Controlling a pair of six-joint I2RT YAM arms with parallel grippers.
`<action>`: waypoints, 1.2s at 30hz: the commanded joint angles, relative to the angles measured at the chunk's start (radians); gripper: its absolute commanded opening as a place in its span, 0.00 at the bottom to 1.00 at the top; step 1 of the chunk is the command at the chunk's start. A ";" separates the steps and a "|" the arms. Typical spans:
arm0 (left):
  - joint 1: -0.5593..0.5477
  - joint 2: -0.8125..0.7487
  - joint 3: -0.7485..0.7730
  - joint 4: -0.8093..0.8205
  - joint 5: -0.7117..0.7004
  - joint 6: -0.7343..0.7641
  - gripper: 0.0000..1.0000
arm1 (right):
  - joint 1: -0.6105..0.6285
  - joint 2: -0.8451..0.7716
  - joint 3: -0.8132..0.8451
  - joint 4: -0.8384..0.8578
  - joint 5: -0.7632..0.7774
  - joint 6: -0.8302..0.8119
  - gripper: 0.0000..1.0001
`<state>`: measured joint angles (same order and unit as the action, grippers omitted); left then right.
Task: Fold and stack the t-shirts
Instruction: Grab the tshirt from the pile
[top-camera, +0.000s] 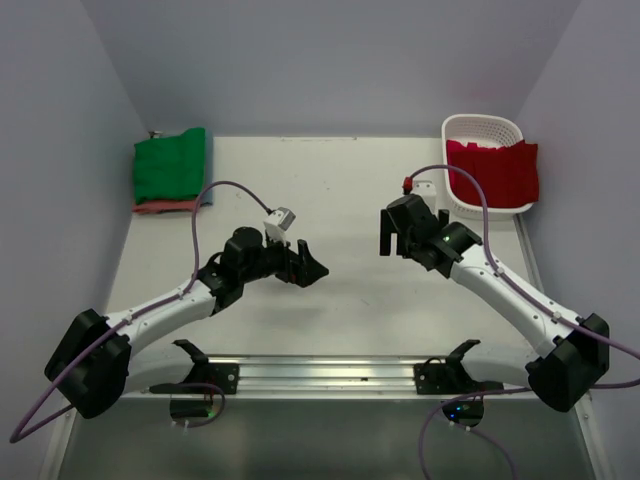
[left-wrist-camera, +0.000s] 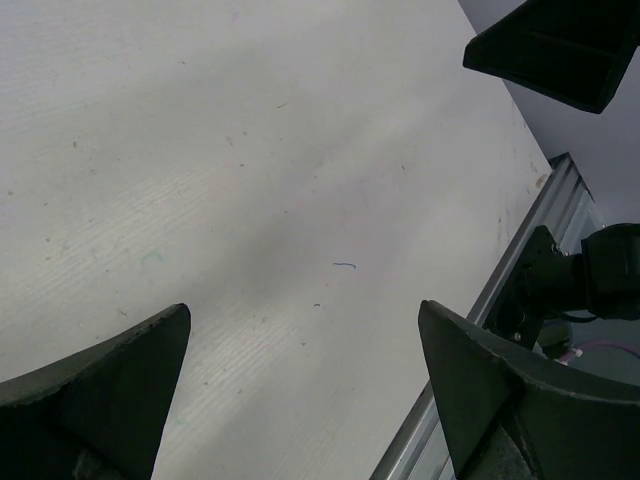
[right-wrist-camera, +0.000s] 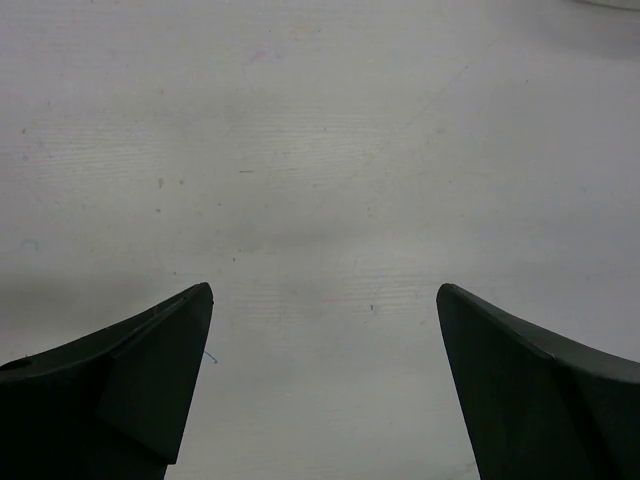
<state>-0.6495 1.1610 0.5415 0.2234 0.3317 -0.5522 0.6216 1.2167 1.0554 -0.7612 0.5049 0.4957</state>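
A stack of folded t-shirts sits at the far left corner of the table, a green one (top-camera: 170, 165) on top, a salmon-pink one (top-camera: 165, 207) under it and a bluish edge (top-camera: 207, 170) at its right side. A crimson t-shirt (top-camera: 495, 170) hangs crumpled over the rim of the white lattice basket (top-camera: 480, 128) at the far right. My left gripper (top-camera: 308, 268) hovers open over bare table at centre-left, nothing between its fingers (left-wrist-camera: 110, 370). Facing it at centre-right, my right gripper (top-camera: 392, 235) is open too and holds nothing; its fingers (right-wrist-camera: 150, 360) frame bare tabletop.
A metal rail (top-camera: 330, 372) runs along the near edge between the two arm bases, also visible as the rail (left-wrist-camera: 520, 260) in the left wrist view. Grey walls close in the table on the left, back and right. Purple cables loop over both arms.
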 joint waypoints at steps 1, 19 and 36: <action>-0.004 -0.024 -0.006 0.016 -0.011 0.020 1.00 | -0.006 -0.016 0.034 0.026 0.015 -0.011 0.99; -0.004 -0.188 -0.087 -0.033 0.001 -0.017 1.00 | -0.649 0.614 0.846 -0.099 -0.049 0.106 0.99; -0.002 -0.376 -0.160 -0.168 -0.069 -0.049 1.00 | -0.818 1.187 1.221 -0.059 -0.224 0.030 0.99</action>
<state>-0.6495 0.8062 0.3859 0.0784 0.2852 -0.5873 -0.1917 2.3852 2.2024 -0.8520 0.3180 0.5560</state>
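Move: From the right gripper, the dark red t-shirt on the pile lies about 27 cm ahead and 29 cm to the right, some 12 cm lower. The white basket under it is centred roughly 29 cm ahead and 27 cm right, and the brighter red shirt shows at about 31 cm ahead, 22 cm right. From the left gripper, the dark red shirt is some 32 cm ahead and 57 cm right. Swing the right gripper fast, forward and right by about 26 cm each way, first rising some 10 cm to clear the basket rim, then dropping almost 20 cm towards the dark red shirt. Turn it some 45 degrees clockwise on the way and keep the fingers wide open. Draw the empty left gripper about 5 cm back and left. ##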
